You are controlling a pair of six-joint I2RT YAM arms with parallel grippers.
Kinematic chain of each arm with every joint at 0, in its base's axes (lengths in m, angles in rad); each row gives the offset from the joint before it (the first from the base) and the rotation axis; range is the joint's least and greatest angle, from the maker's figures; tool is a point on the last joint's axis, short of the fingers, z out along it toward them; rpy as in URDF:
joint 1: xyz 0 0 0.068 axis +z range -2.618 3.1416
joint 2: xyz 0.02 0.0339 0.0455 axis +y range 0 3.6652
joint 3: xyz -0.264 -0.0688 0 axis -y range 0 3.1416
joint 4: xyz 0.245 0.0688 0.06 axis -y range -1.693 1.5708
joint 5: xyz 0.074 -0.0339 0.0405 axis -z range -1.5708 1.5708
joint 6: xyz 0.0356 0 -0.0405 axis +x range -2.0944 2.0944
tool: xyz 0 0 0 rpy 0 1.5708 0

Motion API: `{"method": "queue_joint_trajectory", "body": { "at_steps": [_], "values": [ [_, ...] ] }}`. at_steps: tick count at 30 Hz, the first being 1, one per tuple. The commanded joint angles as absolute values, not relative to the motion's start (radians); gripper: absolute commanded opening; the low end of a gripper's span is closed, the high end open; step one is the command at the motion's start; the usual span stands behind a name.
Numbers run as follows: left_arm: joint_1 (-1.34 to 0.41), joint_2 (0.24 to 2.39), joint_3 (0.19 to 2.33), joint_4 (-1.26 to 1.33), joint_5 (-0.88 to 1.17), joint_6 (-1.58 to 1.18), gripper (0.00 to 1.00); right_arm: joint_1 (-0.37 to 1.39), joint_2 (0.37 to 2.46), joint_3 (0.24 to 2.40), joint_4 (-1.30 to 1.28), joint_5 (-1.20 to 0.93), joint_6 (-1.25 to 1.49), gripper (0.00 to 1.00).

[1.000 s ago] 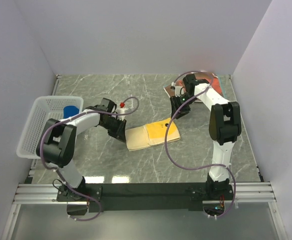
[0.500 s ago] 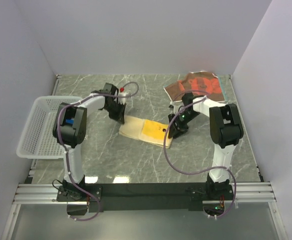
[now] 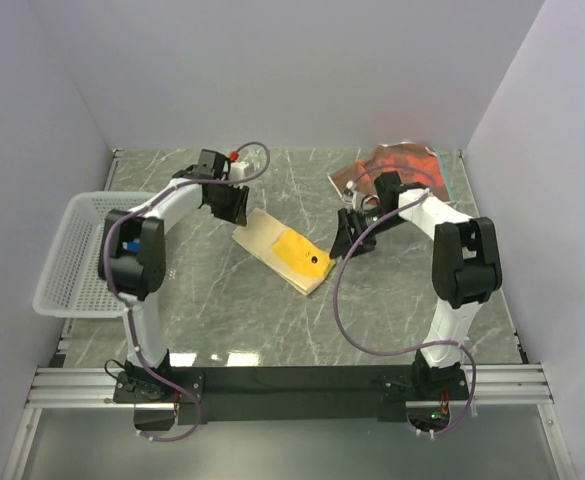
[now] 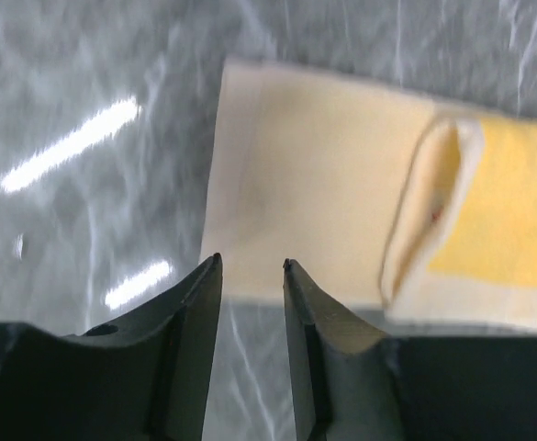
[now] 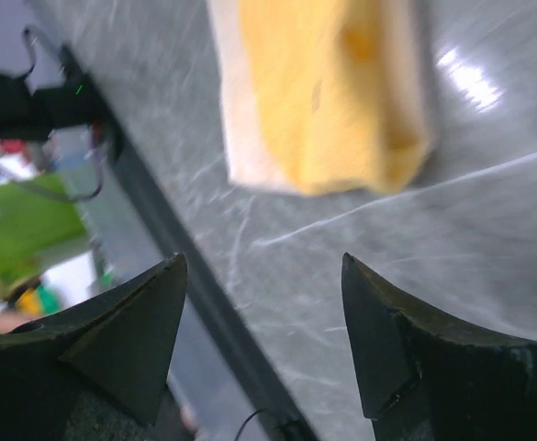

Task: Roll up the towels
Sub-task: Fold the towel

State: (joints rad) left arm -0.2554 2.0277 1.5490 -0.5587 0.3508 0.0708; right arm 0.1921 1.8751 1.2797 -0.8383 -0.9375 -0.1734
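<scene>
The yellow towel [image 3: 277,247] lies flat and slanted in the middle of the table, cream side up, with a yellow flap folded over its near right half. In the left wrist view its cream edge [image 4: 314,184] sits just past my left gripper [image 4: 250,264], whose jaws stand a little apart with nothing between them. My left gripper [image 3: 236,208] hovers at the towel's far left corner. My right gripper [image 3: 344,245] is wide open just right of the towel's near end [image 5: 323,92], holding nothing [image 5: 263,259]. The brown-and-orange towel [image 3: 402,165] lies spread at the back right. A bit of blue towel [image 3: 125,243] shows in the basket.
A white mesh basket [image 3: 72,260] stands at the left edge of the table. White walls enclose the left, back and right sides. The black rail with both arm bases [image 3: 292,385] runs along the near edge.
The left gripper pulled the towel's left end toward the back, swinging it onto a slant, then opened. The right gripper let go of the towel's right end and opened wide.
</scene>
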Motion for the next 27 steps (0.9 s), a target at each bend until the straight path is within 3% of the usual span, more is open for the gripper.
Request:
{"method": "queue_joint_trajectory", "body": {
  "at_steps": [1, 6, 13, 20, 27],
  "values": [
    [-0.247, 1.858, 1.438, -0.5, 0.275, -0.037, 0.39, 0.193, 1.862, 1.374, -0.782, -0.822, -0.161, 0.74],
    [-0.247, 1.848, 1.373, -0.534, 0.299, -0.07, 0.39, 0.201, 2.002, 1.506, -0.796, -0.785, -0.138, 0.71],
    [-0.247, 1.882, 1.298, -0.492, 0.36, -0.129, 0.37, 0.218, 2.12, 1.572, -0.853, -0.842, -0.159, 0.6],
    [-0.247, 1.947, 1.351, -0.479, 0.397, -0.126, 0.37, 0.256, 2.129, 1.471, -0.845, -0.917, -0.183, 0.52],
    [-0.244, 2.049, 1.442, -0.439, 0.475, -0.144, 0.37, 0.319, 2.086, 1.251, -0.75, -0.968, -0.146, 0.52]
  ]
}}
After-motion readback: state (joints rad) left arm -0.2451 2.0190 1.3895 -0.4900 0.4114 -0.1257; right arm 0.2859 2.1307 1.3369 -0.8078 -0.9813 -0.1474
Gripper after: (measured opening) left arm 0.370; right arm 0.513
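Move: The folded yellow towel, which I'm squaring round, has its middle roughly 10 cm right of my left hand, 8 cm back and 4 cm lower. From my right hand its middle lies about 12 cm left, 2 cm back and 7 cm lower, with the near-right end close by my fingers. The brown towel is some 14 cm right of my right hand and 17 cm farther out. The white basket sits about 28 cm left of my left hand and 8 cm back. I swing my right hand about 7 cm forward, sink it to the towel's right end while partly closing the fingers, then sweep that end roughly 8 cm back towards me and a little left. My left hand lifts slightly, comes back some 6 cm and down beside the towel's left end, then nudges forward and right against its edge, fingers staying part-open. ##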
